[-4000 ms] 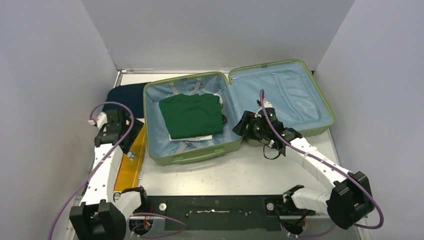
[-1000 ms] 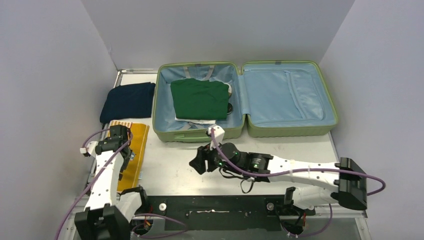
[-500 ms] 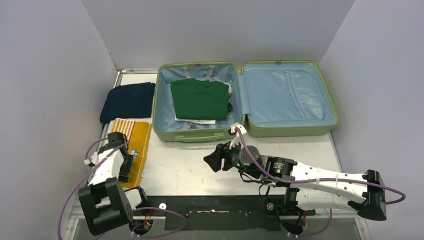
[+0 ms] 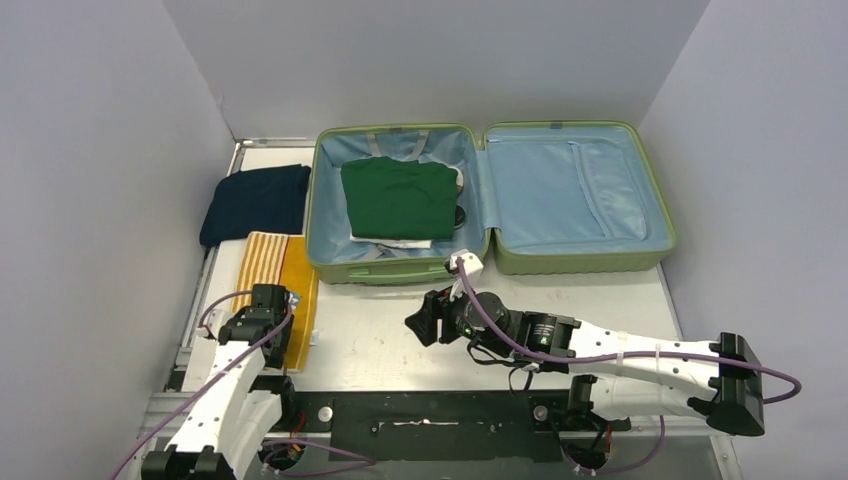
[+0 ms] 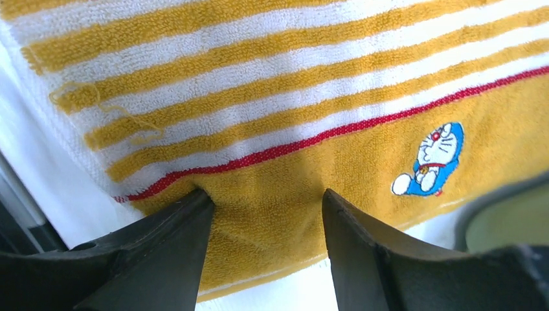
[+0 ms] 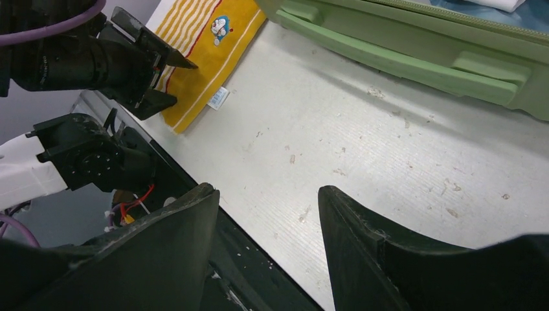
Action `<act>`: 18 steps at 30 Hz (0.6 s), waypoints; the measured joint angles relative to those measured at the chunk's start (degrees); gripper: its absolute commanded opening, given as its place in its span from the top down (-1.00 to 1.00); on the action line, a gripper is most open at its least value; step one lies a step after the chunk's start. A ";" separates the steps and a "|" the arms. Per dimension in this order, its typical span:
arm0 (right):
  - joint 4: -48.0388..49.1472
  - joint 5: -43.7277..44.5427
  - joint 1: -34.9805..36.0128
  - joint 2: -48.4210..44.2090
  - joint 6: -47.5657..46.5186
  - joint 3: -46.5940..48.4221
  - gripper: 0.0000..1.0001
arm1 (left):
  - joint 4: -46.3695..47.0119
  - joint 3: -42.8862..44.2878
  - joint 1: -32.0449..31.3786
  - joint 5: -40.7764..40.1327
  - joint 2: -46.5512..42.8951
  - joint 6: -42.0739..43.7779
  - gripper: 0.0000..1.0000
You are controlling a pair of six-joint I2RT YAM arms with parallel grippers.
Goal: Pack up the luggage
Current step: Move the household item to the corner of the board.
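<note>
The luggage [image 4: 400, 272] lies open at the back of the table, a folded green shirt [image 4: 400, 197] in its left half; its green front wall [image 6: 401, 55] shows in the right wrist view. A yellow striped towel [image 4: 283, 275] lies flat left of it. My left gripper [image 4: 272, 305] is at the towel's near end, open, its fingertips [image 5: 197, 197] pressed into the yellow terry [image 5: 291, 97], which puckers slightly between them. My right gripper [image 4: 420, 322] hovers open and empty over the bare table by the front rail. From there the towel [image 6: 207, 45] and the left gripper [image 6: 183, 83] are in sight.
A folded navy cloth [image 4: 257, 202] lies at the back left beside the luggage. Grey walls close in the left, back and right. The black base rail [image 4: 440, 425] runs along the near edge. The luggage's right half [image 4: 575, 195] holds only its blue lining.
The left gripper has slid right and nearer along the towel, its jaws narrowing; the towel has shifted right, its striped end uncovered. The right gripper has moved left, nearer and a little higher.
</note>
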 measured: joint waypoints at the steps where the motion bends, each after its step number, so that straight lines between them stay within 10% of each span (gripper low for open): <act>1: 0.04 0.00 0.00 0.26 0.02 0.00 -0.17 | -0.44 -0.33 -0.98 0.61 -1.42 -1.38 -0.21; 7: 1.33 -0.42 -0.07 4.48 0.17 0.02 -0.17 | -2.93 -1.66 -4.20 4.83 -7.96 -6.69 -0.23; 12: 1.92 -2.01 -0.42 10.75 -0.46 0.90 -0.22 | -8.07 1.33 -4.83 8.02 -8.26 -5.51 -0.82; 18: 2.54 -4.90 -0.42 18.86 -2.80 7.15 -0.24 | -16.76 13.03 -4.90 7.08 -6.40 0.11 -0.89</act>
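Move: The striped towel lies under the left hand, fingertips on the near part of its yellow band; its middle is about 8 cm ahead and 2 cm left. From that hand the navy cloth sits some 28 cm ahead and 5 cm left, the suitcase's packed half roughly 29 cm ahead and 24 cm right. From the right hand the towel's middle is about 29 cm left, 10 cm ahead and 18 cm below, the packed half some 30 cm ahead and 4 cm left. Left hand drags the towel some 4 cm right, then opens and rises 6 cm; right hand sinks, then goes left. ##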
